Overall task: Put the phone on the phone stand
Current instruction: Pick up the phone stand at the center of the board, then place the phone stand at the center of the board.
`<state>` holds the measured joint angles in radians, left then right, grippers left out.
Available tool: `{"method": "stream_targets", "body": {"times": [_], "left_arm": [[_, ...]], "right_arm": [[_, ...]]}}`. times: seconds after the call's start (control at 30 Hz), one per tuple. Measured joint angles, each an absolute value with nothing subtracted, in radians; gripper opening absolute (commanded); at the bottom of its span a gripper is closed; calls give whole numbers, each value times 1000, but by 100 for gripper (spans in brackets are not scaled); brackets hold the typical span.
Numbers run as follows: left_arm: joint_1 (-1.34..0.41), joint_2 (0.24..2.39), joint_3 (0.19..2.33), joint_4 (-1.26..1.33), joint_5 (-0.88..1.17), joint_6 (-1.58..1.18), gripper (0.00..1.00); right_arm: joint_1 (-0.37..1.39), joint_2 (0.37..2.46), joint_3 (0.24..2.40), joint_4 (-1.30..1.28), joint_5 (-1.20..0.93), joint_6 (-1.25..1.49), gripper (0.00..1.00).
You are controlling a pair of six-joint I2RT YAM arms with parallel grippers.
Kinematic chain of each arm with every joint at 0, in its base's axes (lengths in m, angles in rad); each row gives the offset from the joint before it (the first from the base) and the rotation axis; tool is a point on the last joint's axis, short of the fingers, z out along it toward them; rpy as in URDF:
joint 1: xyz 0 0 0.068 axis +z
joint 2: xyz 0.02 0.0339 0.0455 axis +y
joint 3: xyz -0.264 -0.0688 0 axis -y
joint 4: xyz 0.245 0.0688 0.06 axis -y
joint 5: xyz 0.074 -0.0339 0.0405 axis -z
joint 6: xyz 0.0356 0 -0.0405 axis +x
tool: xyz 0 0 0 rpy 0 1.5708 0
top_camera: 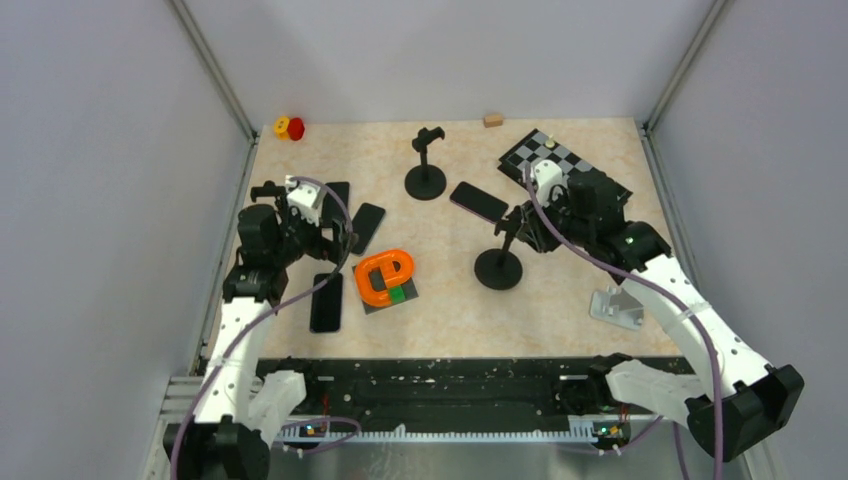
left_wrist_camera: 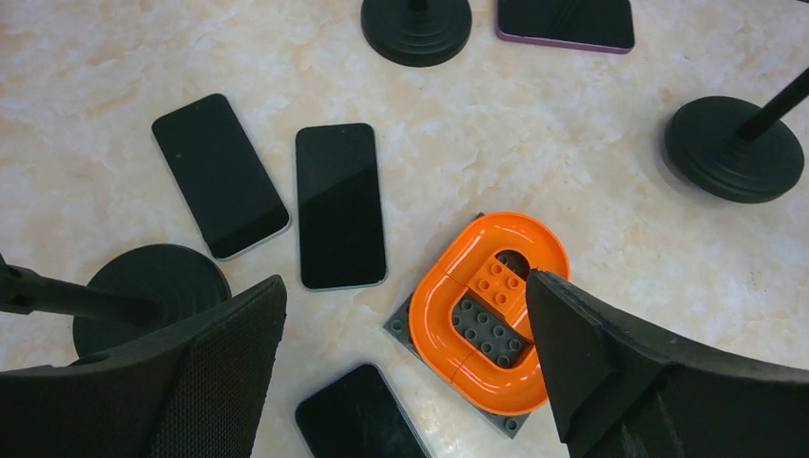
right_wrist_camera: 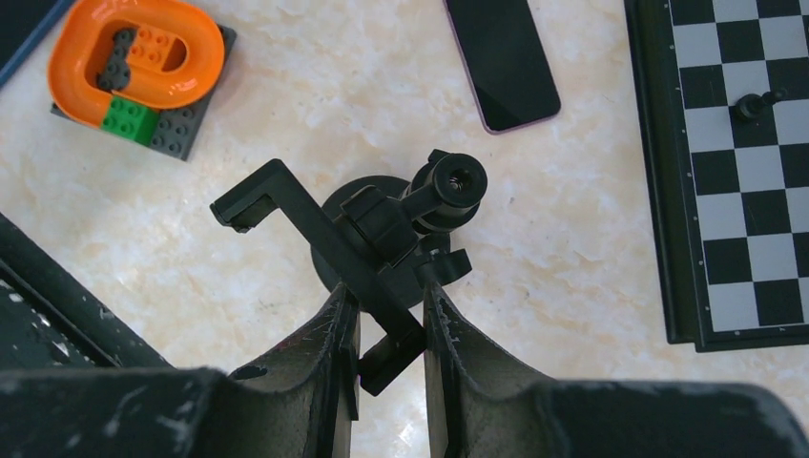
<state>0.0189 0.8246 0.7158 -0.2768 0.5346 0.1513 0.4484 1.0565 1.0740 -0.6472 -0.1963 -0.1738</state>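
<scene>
Several dark phones lie flat on the table: two side by side (left_wrist_camera: 219,175) (left_wrist_camera: 340,205), one under my left gripper (left_wrist_camera: 358,420), and a purple-edged one (right_wrist_camera: 501,62) farther right. My left gripper (left_wrist_camera: 405,286) hangs open above the table, holding nothing; in the top view it (top_camera: 330,243) sits by the left phones. My right gripper (right_wrist_camera: 389,291) is shut on the clamp arm of a black phone stand (right_wrist_camera: 382,239) with a round base (top_camera: 498,268). A second stand (top_camera: 426,160) is upright at the back, and a third stand's base (left_wrist_camera: 153,296) lies beside my left finger.
An orange ring toy on a grey studded plate (top_camera: 385,278) sits between the arms. A chessboard (top_camera: 560,165) lies at the back right. A red and yellow piece (top_camera: 290,127) and a wooden block (top_camera: 492,119) rest along the far edge. A silver bracket (top_camera: 615,305) sits near the right arm.
</scene>
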Motion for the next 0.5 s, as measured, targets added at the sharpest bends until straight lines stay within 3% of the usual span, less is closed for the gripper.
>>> {"method": "stream_targets", "body": {"times": [0.4, 0.5], "left_arm": [[8, 1078, 826, -231, 443, 113, 99], [-10, 1113, 838, -227, 410, 109, 99]], "right_arm": [[569, 1053, 987, -509, -83, -48, 0], [596, 1034, 962, -474, -59, -38, 9]]}}
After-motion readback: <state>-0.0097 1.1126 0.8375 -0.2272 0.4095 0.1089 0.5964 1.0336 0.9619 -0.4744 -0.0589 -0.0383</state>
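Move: The middle phone, the slanted one, lies some 17 cm ahead of my open left hand, 3 cm to its right and 18 cm below. The straight phone is about 24 cm ahead and 5 cm left, the left stand's base 16 cm ahead and 14 cm left, the orange track level and 9 cm right. My right hand holds a stand by its head, bound for bare table about 12 cm left, 4 cm ahead, 20 cm below; the purple phone is roughly 23 cm ahead, 10 cm left. I reach forward with my left hand about 5 cm, sinking some 2.5 cm towards the middle phone, tipping the fingers down and swinging them slightly counter-clockwise, still wide open. Meanwhile my right hand keeps its pinch on the phone stand's head and carries it some 3 cm left towards the table's middle, lifting a little, then dipping about 2 cm to finish just below its starting height. ##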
